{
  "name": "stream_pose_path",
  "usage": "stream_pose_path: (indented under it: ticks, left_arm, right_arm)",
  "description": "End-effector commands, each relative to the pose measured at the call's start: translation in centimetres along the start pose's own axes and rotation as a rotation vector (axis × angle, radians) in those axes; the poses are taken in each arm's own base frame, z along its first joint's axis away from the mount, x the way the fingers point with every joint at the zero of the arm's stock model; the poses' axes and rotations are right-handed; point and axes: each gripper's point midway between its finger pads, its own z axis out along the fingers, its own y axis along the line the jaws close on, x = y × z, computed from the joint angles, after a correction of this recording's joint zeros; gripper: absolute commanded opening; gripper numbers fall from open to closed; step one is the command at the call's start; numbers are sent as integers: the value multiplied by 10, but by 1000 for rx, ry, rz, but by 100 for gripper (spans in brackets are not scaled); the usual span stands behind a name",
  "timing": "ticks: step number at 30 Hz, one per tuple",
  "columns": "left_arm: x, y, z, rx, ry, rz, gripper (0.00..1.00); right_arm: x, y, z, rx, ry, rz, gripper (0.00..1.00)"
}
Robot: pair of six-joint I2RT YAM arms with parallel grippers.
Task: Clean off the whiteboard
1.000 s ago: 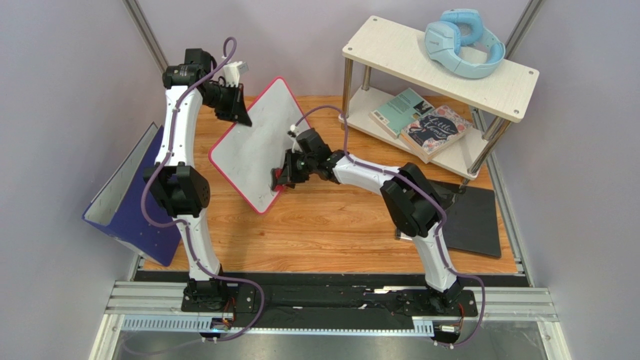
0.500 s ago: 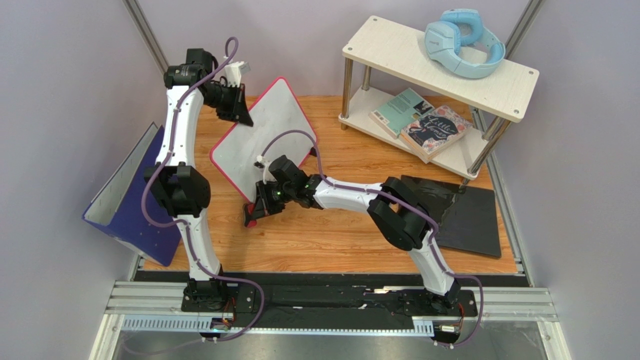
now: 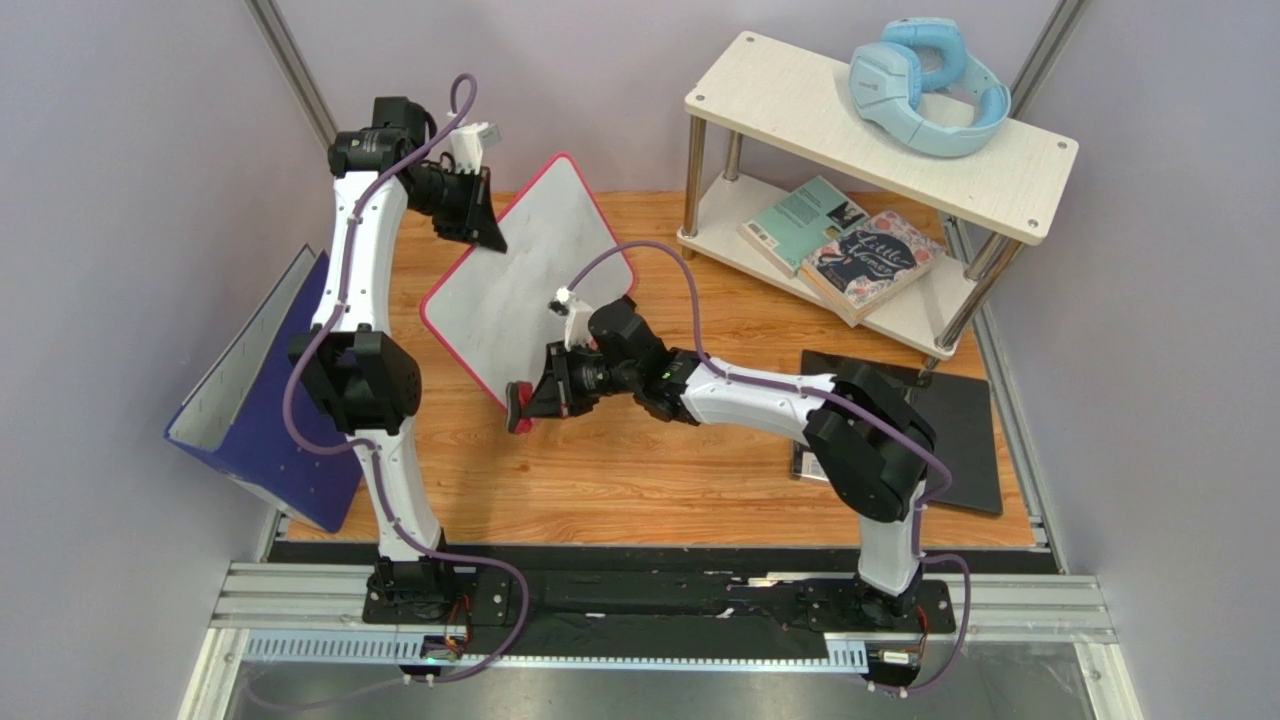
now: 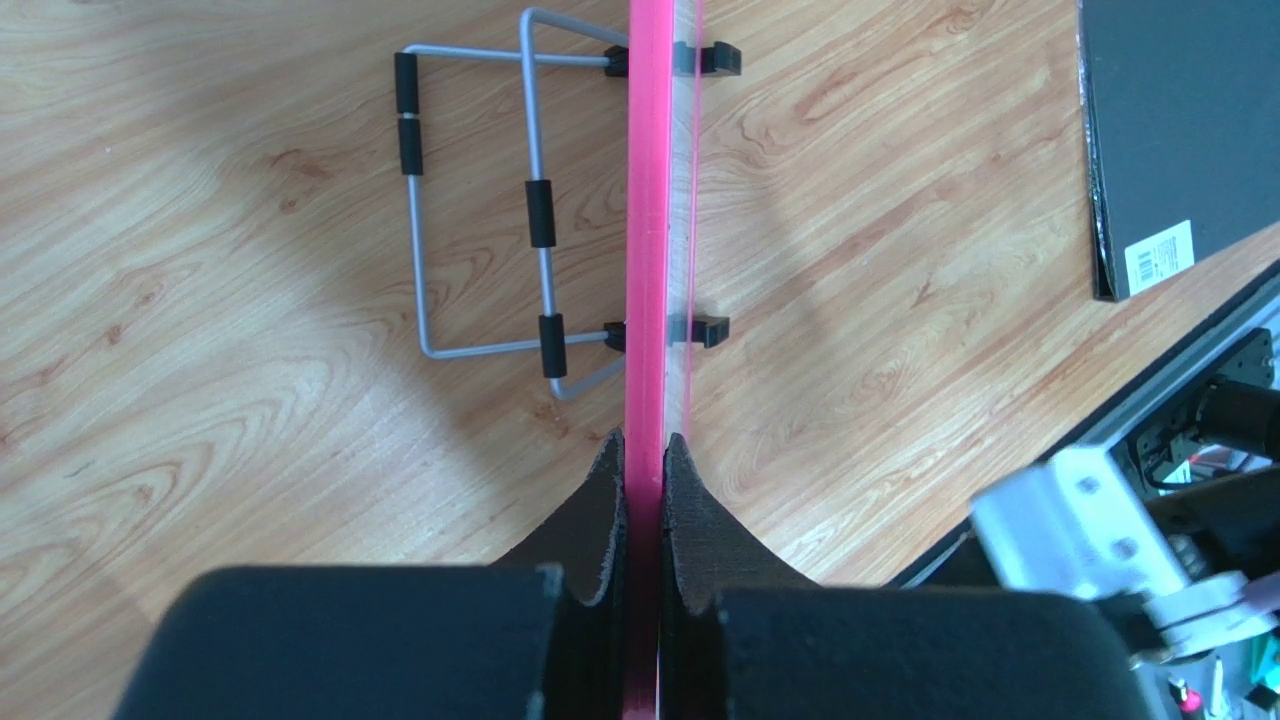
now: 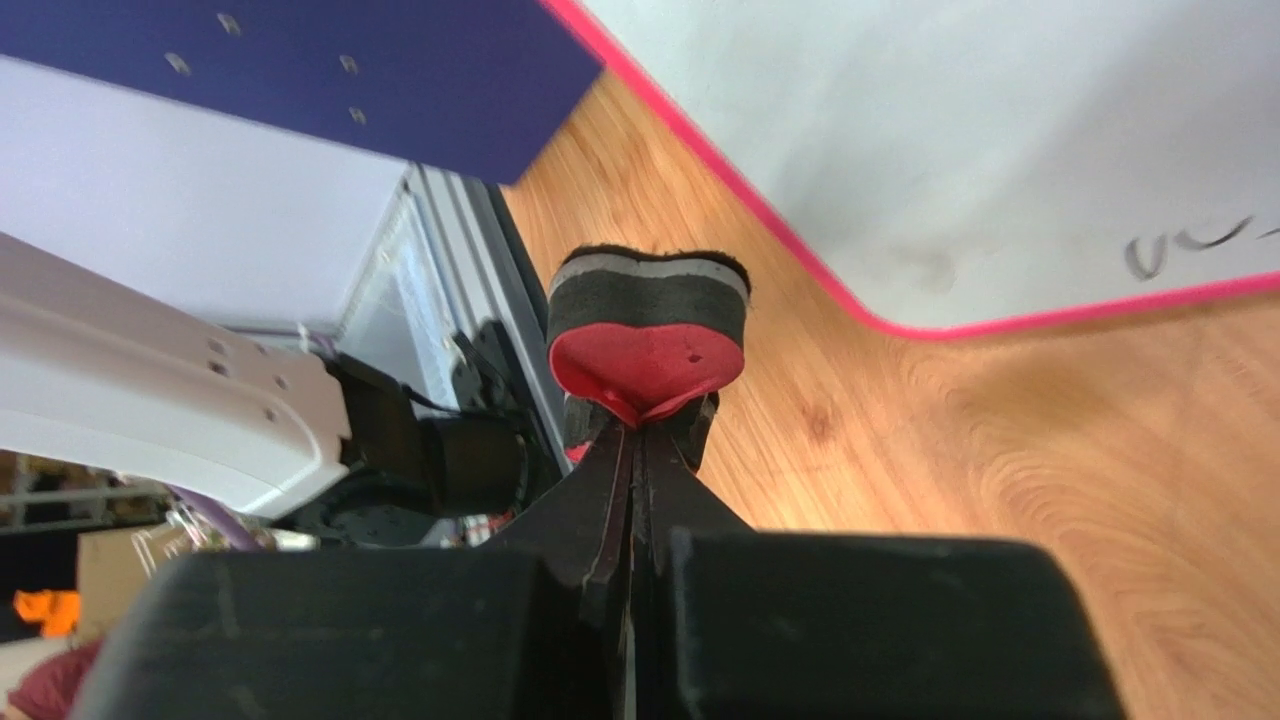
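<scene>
The whiteboard [image 3: 529, 278], white with a pink rim, stands tilted on the wooden table. My left gripper [image 3: 472, 221] is shut on the middle of its upper left edge; in the left wrist view the pink edge [image 4: 648, 225] runs straight between the pads of the left gripper [image 4: 646, 458]. My right gripper [image 3: 538, 399] is shut on a red eraser [image 3: 520, 407] with a grey and black felt face [image 5: 649, 300], held just off the board's lower corner. Faint dark marks [image 5: 1187, 248] show on the whiteboard [image 5: 977, 135] near that corner.
A blue folder [image 3: 263, 398] leans at the table's left edge. The black mat [image 3: 939, 435] lies at the right. A two-level shelf [image 3: 887, 128] at the back right carries blue headphones [image 3: 920, 83] and books [image 3: 849, 248]. A wire stand [image 4: 481, 210] props the board.
My right gripper carried the eraser down and left from the board's lower right edge, past its lower corner, then came back slightly toward it. The left arm and board stayed put.
</scene>
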Motion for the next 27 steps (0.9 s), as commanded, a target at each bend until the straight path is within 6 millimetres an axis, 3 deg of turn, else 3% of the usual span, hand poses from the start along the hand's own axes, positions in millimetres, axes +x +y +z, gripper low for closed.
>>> stream_pose_path:
  ticks: [1, 3, 4, 9, 14, 21, 26, 27]
  left_arm:
    - [1, 6, 7, -56, 24, 53, 0]
    - [2, 7, 8, -57, 27, 53, 0]
    - [2, 7, 8, -57, 27, 53, 0]
    - [1, 7, 7, -57, 24, 54, 0]
    - [1, 6, 7, -54, 23, 54, 0]
    - [1, 5, 8, -48, 23, 52, 0]
    - [1, 5, 7, -45, 20, 53, 0]
    - [1, 4, 7, -44, 21, 54, 0]
  right_arm:
    - [-56, -8, -11, -11, -199, 63, 0]
    - [-71, -10, -9, -6, -235, 85, 0]
    - [-69, -25, -2, 45, -233, 114, 0]
    - [-79, -41, 18, 60, -250, 165, 0]
    - [-62, -63, 30, 99, -225, 219, 0]
    - [-28, -106, 22, 245, -227, 273, 0]
    - [-24, -136, 11, 400, -272, 314, 0]
    - [-30, -134, 11, 390, -295, 308, 0]
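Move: The last pen marks, near the whiteboard's lower right edge, lie about 8 cm ahead of the right hand, 1 cm to its left and 9 cm below; the hand still grips the eraser, clear of the board. The bottom corner is 5 cm ahead, 3 cm left and 13 cm below, the near black foot 13 cm ahead, 5 cm right and 12 cm below. From the left hand the marks are some 11 cm back, 6 cm right and 19 cm down. The right hand carries the eraser forward about 8 cm, at almost the same height, from off the bottom corner to beside the lower right edge, then sinks some 9 cm with a slight drift to its right, turning roughly 25 degrees clockwise as it goes, and brings the pad onto the board face over the marks. Its fingers stay shut on the eraser's red grip, while the left hand stays still and keeps its pinch on the board's upper left edge. ##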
